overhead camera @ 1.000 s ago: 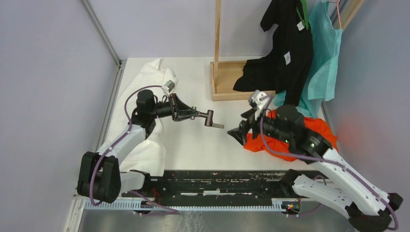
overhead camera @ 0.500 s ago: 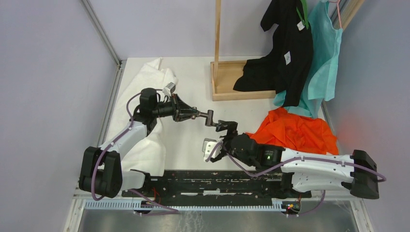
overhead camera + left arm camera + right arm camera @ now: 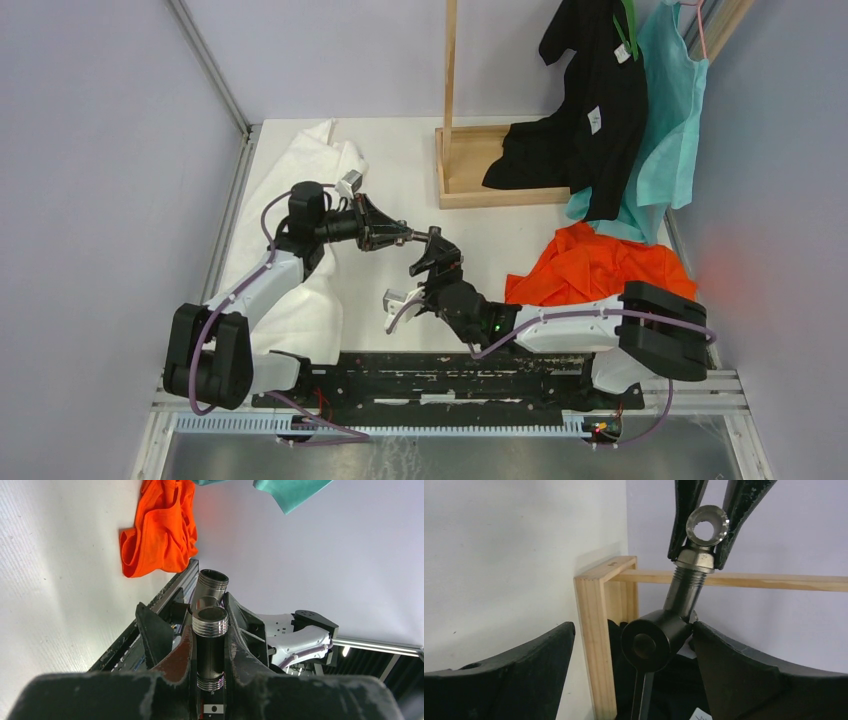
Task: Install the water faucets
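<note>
My left gripper is shut on one of the water faucets, a dark metal T-shaped fitting held out over the table's middle. In the left wrist view its threaded dark barrel lies clamped between the fingers, with a second tube end beyond. My right gripper is open, its jaws either side of the fitting. In the right wrist view the faucet's dark cross barrel sits between the wide fingers. The right finger touches it and the left finger stands apart. Its ring end is pinched above.
A wooden stand is at the back, with a black garment and a teal one hanging by it. An orange cloth lies to the right and a white cloth to the left. A black rail runs along the near edge.
My right arm has swung from over the orange cloth to the table's middle, bringing its open jaws down around the faucet. My left gripper has held its grip almost still.
</note>
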Robot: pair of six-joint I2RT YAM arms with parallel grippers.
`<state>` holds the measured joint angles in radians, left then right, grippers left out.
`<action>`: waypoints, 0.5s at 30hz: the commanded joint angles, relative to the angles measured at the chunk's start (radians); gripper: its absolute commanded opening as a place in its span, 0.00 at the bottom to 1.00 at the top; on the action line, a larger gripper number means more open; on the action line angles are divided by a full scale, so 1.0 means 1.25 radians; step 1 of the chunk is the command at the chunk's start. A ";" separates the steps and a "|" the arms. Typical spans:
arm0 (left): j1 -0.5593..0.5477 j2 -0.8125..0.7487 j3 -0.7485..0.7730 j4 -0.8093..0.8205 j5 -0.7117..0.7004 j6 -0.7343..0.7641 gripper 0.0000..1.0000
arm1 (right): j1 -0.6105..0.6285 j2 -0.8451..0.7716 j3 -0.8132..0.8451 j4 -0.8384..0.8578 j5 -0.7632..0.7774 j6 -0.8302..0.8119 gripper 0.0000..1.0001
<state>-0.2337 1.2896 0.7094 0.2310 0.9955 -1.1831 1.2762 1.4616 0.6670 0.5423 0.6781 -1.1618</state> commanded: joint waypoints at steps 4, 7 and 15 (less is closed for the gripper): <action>-0.004 -0.022 0.037 0.036 0.024 -0.011 0.03 | -0.005 0.030 0.060 0.112 0.098 -0.012 0.48; -0.003 -0.021 0.037 0.033 0.031 -0.005 0.03 | -0.005 0.004 0.063 0.084 0.096 0.030 0.28; -0.003 -0.007 0.046 0.008 0.081 0.059 0.03 | -0.013 -0.129 0.196 -0.464 -0.179 0.340 0.01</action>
<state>-0.2394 1.2896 0.7101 0.2081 1.0008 -1.1721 1.2732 1.3983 0.7547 0.3695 0.6846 -1.0248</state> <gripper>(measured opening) 0.187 0.396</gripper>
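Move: The faucet's dark T-shaped body, held out in the air, sits nearly between the right hand's open fingers, about 2 cm above the hand point and 1 cm ahead. The steel tee fitting on its threaded stub is some 7 cm to the right hand's left, level fore and aft, and 4 cm up; the wooden box lies roughly 19 cm ahead, 15 cm to the right and 17 cm lower. From the left hand, the dark body is about 7 cm right, 1 cm ahead and 2 cm down. The right fingers close from wide open and pinch the dark T-shaped body on both sides, while that hand rises about 2 cm to centre on it, easing roughly 1 cm forward and then back again with only a slight wrist tilt. The left hand stays practically in place and keeps its pinch on the steel tee fitting at the other end. ##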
